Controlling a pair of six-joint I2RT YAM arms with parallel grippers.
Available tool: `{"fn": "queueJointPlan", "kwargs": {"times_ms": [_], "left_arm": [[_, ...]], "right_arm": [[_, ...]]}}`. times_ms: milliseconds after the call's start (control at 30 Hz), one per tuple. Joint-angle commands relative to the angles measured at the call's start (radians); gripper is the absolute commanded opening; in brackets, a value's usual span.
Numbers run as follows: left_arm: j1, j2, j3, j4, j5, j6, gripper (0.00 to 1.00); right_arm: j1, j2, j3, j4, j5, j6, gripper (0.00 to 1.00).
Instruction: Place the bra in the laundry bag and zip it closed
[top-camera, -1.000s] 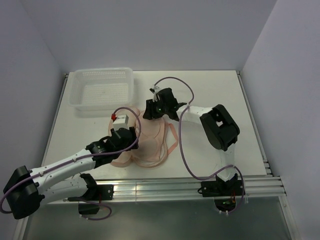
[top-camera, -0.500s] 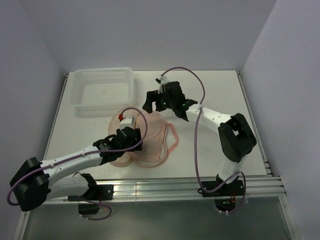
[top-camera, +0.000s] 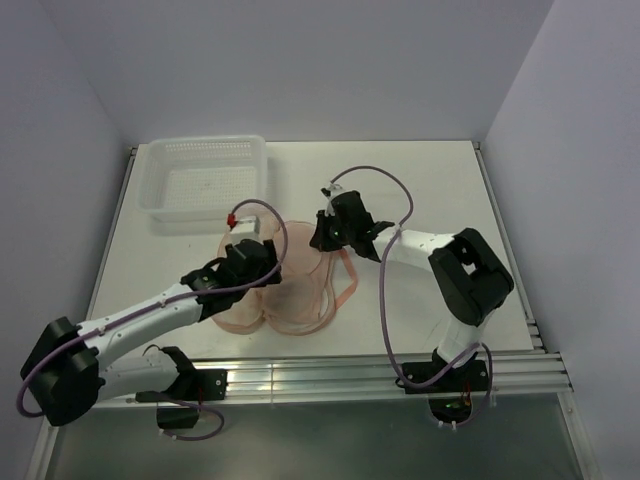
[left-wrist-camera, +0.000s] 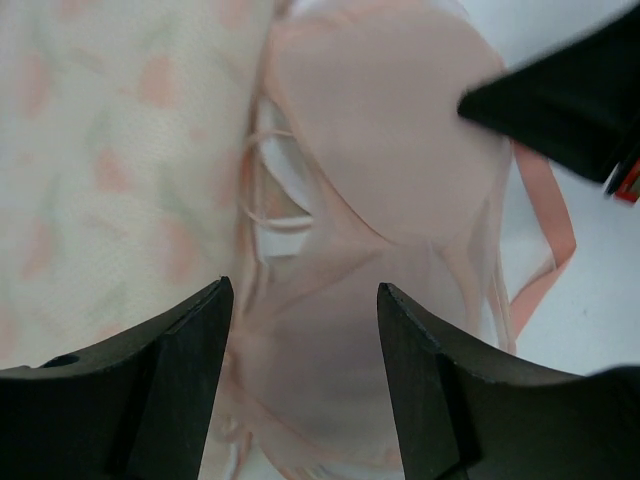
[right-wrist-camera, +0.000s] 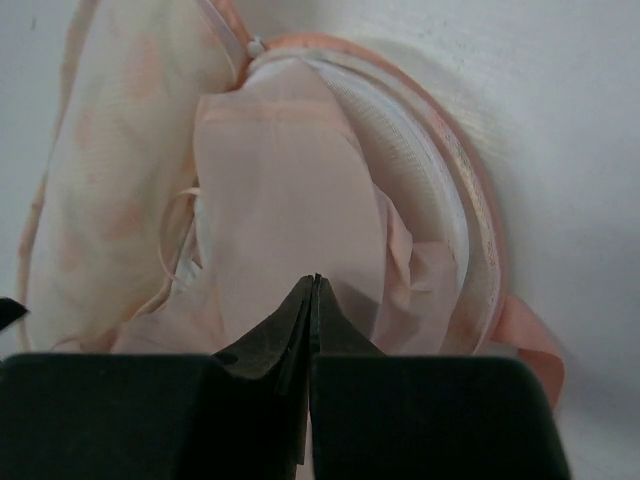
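The laundry bag (top-camera: 250, 315) lies open in the middle of the table, its wedge-printed flap (left-wrist-camera: 110, 150) to the left and its pink zipper rim (right-wrist-camera: 478, 215) curving round the right. The pale peach bra (left-wrist-camera: 390, 150) lies inside it, cups up (right-wrist-camera: 285, 200). My left gripper (left-wrist-camera: 305, 290) hovers open over the bra's nearer cup, with nothing between its fingers (left-wrist-camera: 180, 380). It reaches in from the bag's left side (top-camera: 268, 268). My right gripper (right-wrist-camera: 313, 280) is shut, tips pointing down at the bra's far cup, no fabric visible between them. It sits at the bag's far right rim (top-camera: 320, 238).
A white plastic lattice basket (top-camera: 205, 175) stands at the back left. A pink strap loop (top-camera: 347, 280) trails out of the bag onto the white table (top-camera: 440, 190) to the right. Walls close off the back and both sides.
My right gripper shifted level over the bag's far right rim and went from open to shut. The left gripper shifted slightly over the bag, still open.
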Motion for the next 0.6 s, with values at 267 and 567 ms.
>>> {"fn": "queueJointPlan", "kwargs": {"times_ms": [267, 567], "left_arm": [[0.436, -0.314, -0.172, 0.012, 0.143, -0.13, 0.64], [0.734, -0.354, -0.274, 0.038, 0.217, -0.17, 0.65]], "right_arm": [[0.015, 0.042, 0.067, 0.014, 0.028, 0.062, 0.03], [0.021, -0.234, -0.136, -0.015, 0.069, 0.068, 0.5]]}}
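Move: The bag's patterned flap, spread open, is centred about 7 cm to the left hand's left, 2 cm ahead and 6 cm below; the bra lies 7 cm to this hand's right and 3 cm ahead, the white basket about 18 cm left and 27 cm ahead. From the shut right hand the bra's upper cup is some 5 cm left, 1 cm ahead and 3 cm below, the flap's middle about 19 cm left and 6 cm back. The open left hand sweeps about 19 cm left over the flap; the right dips 3 cm, then rises, opening. ##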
